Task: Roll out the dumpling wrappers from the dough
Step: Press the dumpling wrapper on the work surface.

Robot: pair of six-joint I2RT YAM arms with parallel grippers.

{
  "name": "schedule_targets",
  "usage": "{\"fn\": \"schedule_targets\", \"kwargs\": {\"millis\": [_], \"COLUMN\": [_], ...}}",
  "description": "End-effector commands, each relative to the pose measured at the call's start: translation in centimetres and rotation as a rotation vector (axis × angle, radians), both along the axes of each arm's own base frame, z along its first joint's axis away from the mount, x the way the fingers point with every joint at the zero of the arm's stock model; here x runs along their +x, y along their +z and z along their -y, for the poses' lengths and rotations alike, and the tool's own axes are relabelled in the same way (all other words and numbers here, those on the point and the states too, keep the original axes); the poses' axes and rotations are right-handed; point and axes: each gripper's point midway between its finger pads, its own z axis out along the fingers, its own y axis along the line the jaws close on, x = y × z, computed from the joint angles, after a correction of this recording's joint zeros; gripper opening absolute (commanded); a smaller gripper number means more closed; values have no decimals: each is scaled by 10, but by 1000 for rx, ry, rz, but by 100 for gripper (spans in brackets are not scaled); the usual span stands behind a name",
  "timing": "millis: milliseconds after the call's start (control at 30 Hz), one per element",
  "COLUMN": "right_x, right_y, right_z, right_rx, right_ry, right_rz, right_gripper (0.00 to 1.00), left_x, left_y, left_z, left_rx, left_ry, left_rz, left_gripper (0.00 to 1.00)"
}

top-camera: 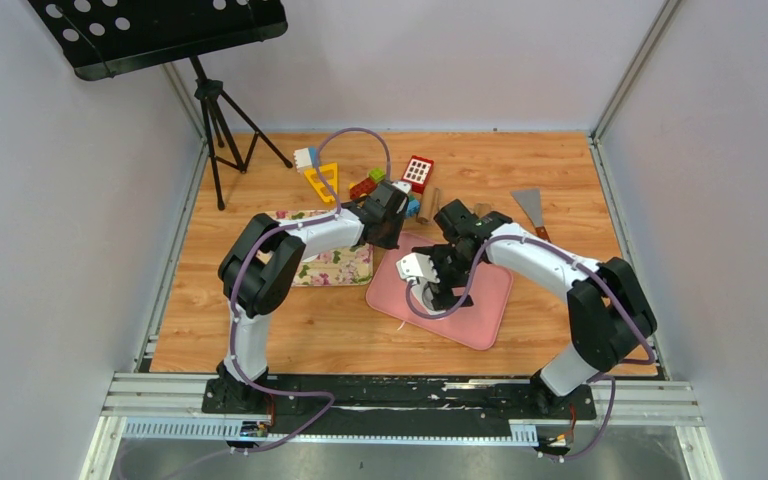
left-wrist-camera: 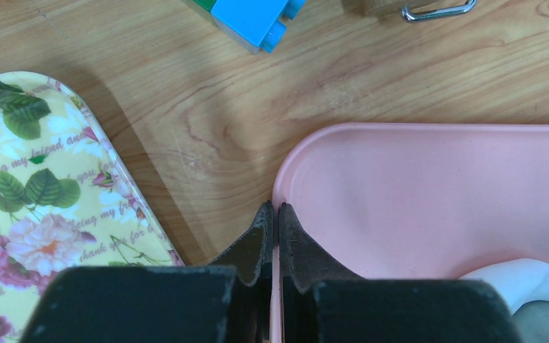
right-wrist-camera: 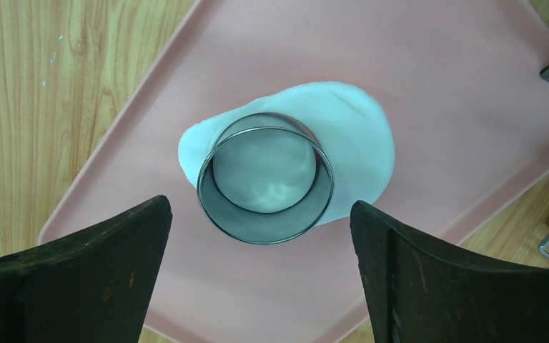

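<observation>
A flattened irregular sheet of white dough (right-wrist-camera: 357, 139) lies on the pink tray (right-wrist-camera: 465, 64). A small metal ring (right-wrist-camera: 265, 232) stands upright on the sheet, with dough showing inside it. My right gripper (right-wrist-camera: 259, 207) hangs above the ring, open wide, with both fingers clear of it. In the top view the right gripper (top-camera: 447, 292) covers the dough. My left gripper (left-wrist-camera: 277, 209) is shut on the rim of the pink tray (left-wrist-camera: 400, 186) at its far left corner. A bit of dough (left-wrist-camera: 522, 275) shows at the lower right of the left wrist view. A dumpling wrapper is partly in view on the floral tray, under my left arm.
A floral tray (top-camera: 335, 262) lies left of the pink tray (top-camera: 480, 320). Toy blocks (top-camera: 415, 172), a yellow triangle (top-camera: 322, 180) and a scraper (top-camera: 530, 205) sit along the back. A blue block (left-wrist-camera: 254, 18) lies beyond the left gripper. A music stand (top-camera: 210, 110) stands at the far left.
</observation>
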Motion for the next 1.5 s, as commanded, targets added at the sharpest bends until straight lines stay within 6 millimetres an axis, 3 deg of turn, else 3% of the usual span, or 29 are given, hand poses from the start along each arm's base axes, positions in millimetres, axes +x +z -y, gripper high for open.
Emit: {"fn": "schedule_targets", "kwargs": {"millis": [0, 267, 700, 967, 1200, 1467], "right_x": [5, 9, -5, -4, -6, 6], "right_y": [-2, -12, -14, -9, -25, -33], "right_z": [-13, -11, -11, -8, -1, 2], "right_rx": [40, 19, -7, -5, -39, -69], "right_ry": [-13, -66, -181, -371, -482, -616], "right_rz": [-9, 17, -41, -43, -58, -53], "right_gripper": [96, 92, 66, 62, 61, 61], "left_x": [-23, -25, -24, -24, -24, -23], "left_y": [-20, -22, -23, -23, -23, -21], "left_z": [-6, -7, -7, -8, -10, -10], "left_rx": [63, 66, 69, 74, 77, 82], "left_ry": [-33, -33, -31, -24, -19, -18], "left_rz": [-90, -96, -94, -93, -92, -83], "left_gripper": [0, 0, 0, 0, 0, 0]}}
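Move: The ring cutter stands on the dough between my open right fingers, its middle about 4 cm below that hand, about 1 cm to the left and neither ahead nor back. The dough's middle is some 2 cm ahead and 2 cm left, and the pink tray's middle about 2 cm ahead and 1 cm right, both about 6 cm down. From my left hand the cutter is roughly 10 cm back and 8 cm right, about level. My right hand sinks about 2 cm over the cutter, most of it straight away, and the fingers close from nearly wide open until they pinch the upper rim from both sides. Keeping that grip, I turn the wrist on clockwise, nearly 30 degrees in all, over the same spot. My left hand stays still, its shut fingers keeping the pink tray's rim at its far left corner. ##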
